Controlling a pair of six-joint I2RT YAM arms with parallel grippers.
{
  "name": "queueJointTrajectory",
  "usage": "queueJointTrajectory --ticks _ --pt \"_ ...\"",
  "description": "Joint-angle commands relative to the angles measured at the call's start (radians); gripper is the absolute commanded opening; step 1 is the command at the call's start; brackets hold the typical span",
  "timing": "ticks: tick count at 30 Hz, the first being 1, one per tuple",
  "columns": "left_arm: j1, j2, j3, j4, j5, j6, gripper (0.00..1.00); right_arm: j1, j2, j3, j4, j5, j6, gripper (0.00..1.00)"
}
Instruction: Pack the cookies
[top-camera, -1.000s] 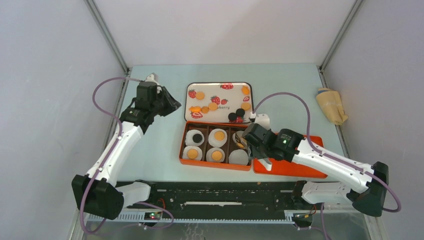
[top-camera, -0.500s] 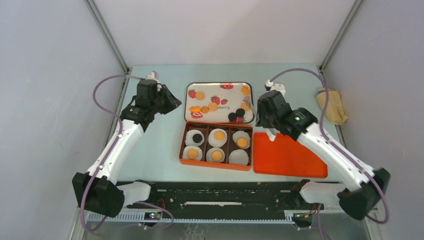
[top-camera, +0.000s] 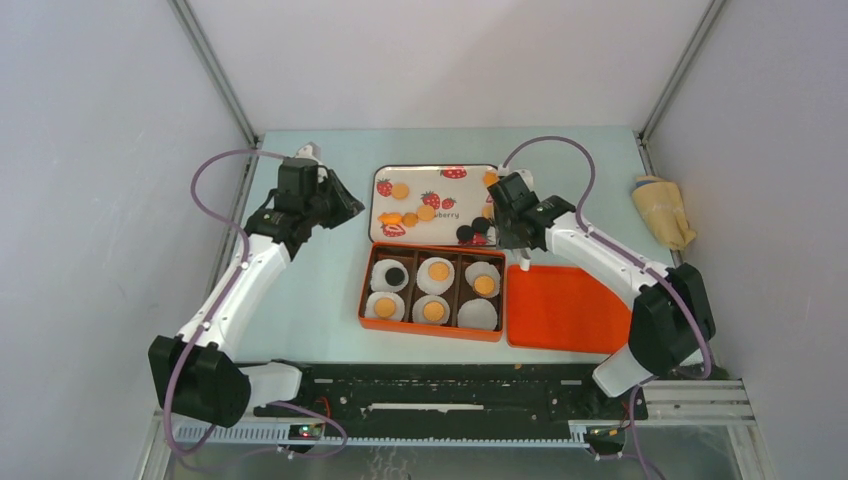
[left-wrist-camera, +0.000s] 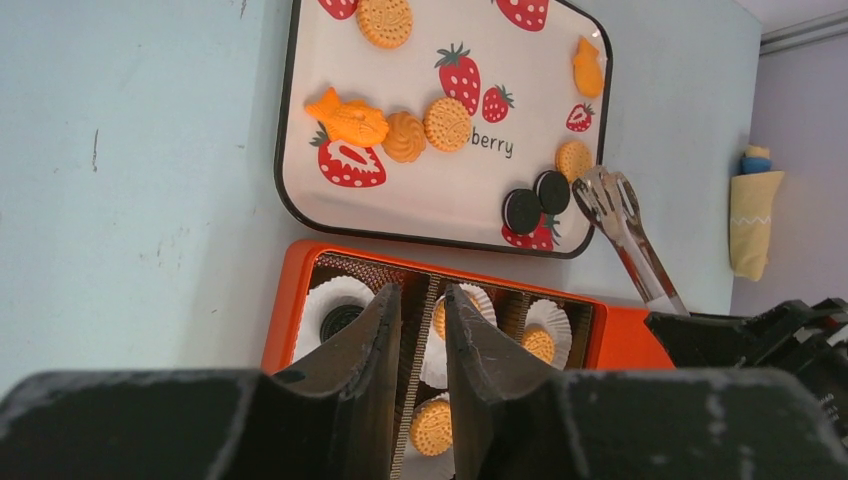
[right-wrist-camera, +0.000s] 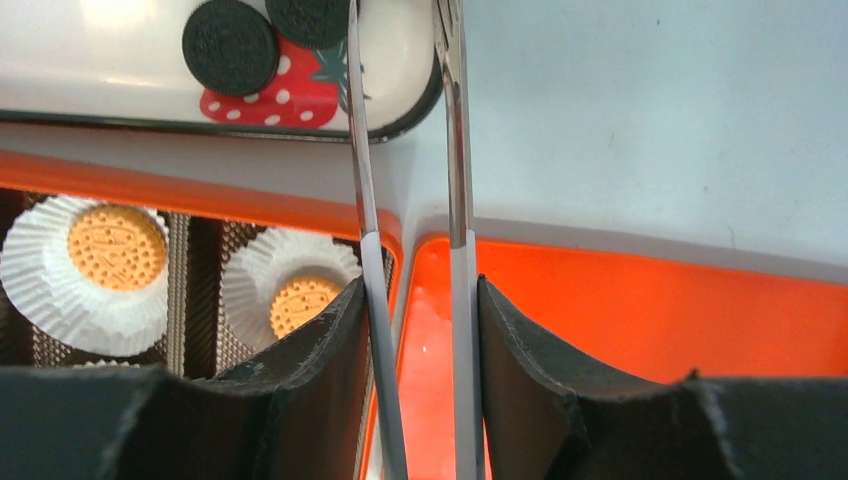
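Golden and black cookies (top-camera: 426, 212) lie loose on the strawberry-print tray (top-camera: 437, 172). The orange box (top-camera: 362, 290) holds white paper cups; five carry a cookie (top-camera: 484, 283) and the near right cup (top-camera: 477, 315) has none. My right gripper (top-camera: 506, 232) (right-wrist-camera: 420, 285) is shut on metal tongs (right-wrist-camera: 455, 150), both tong arms pressed between its fingers. The tong tips (left-wrist-camera: 600, 188) hover at the tray's right edge beside a golden cookie (left-wrist-camera: 573, 160) and two black cookies (left-wrist-camera: 522, 211). My left gripper (top-camera: 345, 208) (left-wrist-camera: 420, 290) hangs left of the tray, its jaws slightly apart on nothing.
The orange lid (top-camera: 565, 308) lies flat right of the box. A folded yellow cloth (top-camera: 662, 210) sits at the table's far right edge. Grey walls close in the table on three sides.
My right arm swung with the tongs from over the box's right side back to the tray's right edge. A golden cookie now lies in the far right cup. The left arm has hardly moved.
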Motion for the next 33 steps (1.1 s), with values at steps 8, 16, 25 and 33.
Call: queueJointTrajectory --ticks 8,16,25,33 --pt "-0.005 0.007 0.052 0.013 -0.008 0.027 0.28 -0.059 0.222 0.213 0.086 -0.115 -0.052 0.49" --pt "-0.005 0.011 0.049 0.009 -0.001 0.025 0.27 -0.050 0.319 0.373 0.036 -0.097 -0.067 0.51" --pt "-0.005 0.010 0.054 0.009 0.004 0.022 0.28 -0.058 0.307 0.374 0.010 -0.110 -0.090 0.57" --pt "-0.005 0.007 0.044 0.012 0.017 0.019 0.27 -0.030 0.371 0.417 -0.022 -0.062 -0.104 0.53"
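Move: The right hand holds the tongs with their tips over the round cookie at the tray's right edge, which lies about 9 cm ahead of this hand, 3 cm left and 11 cm below. At about that depth, one black cookie sits 4 cm ahead and 6 cm left, the other 2 cm ahead and 10 cm left; the orange fish cookie is some 17 cm ahead, 3 cm left. From the left hand the round cookie is about 31 cm right, level, and 20 cm below. The right hand takes the tongs about 8 cm forward and 4 cm left, low, shoving the round cookie along. ##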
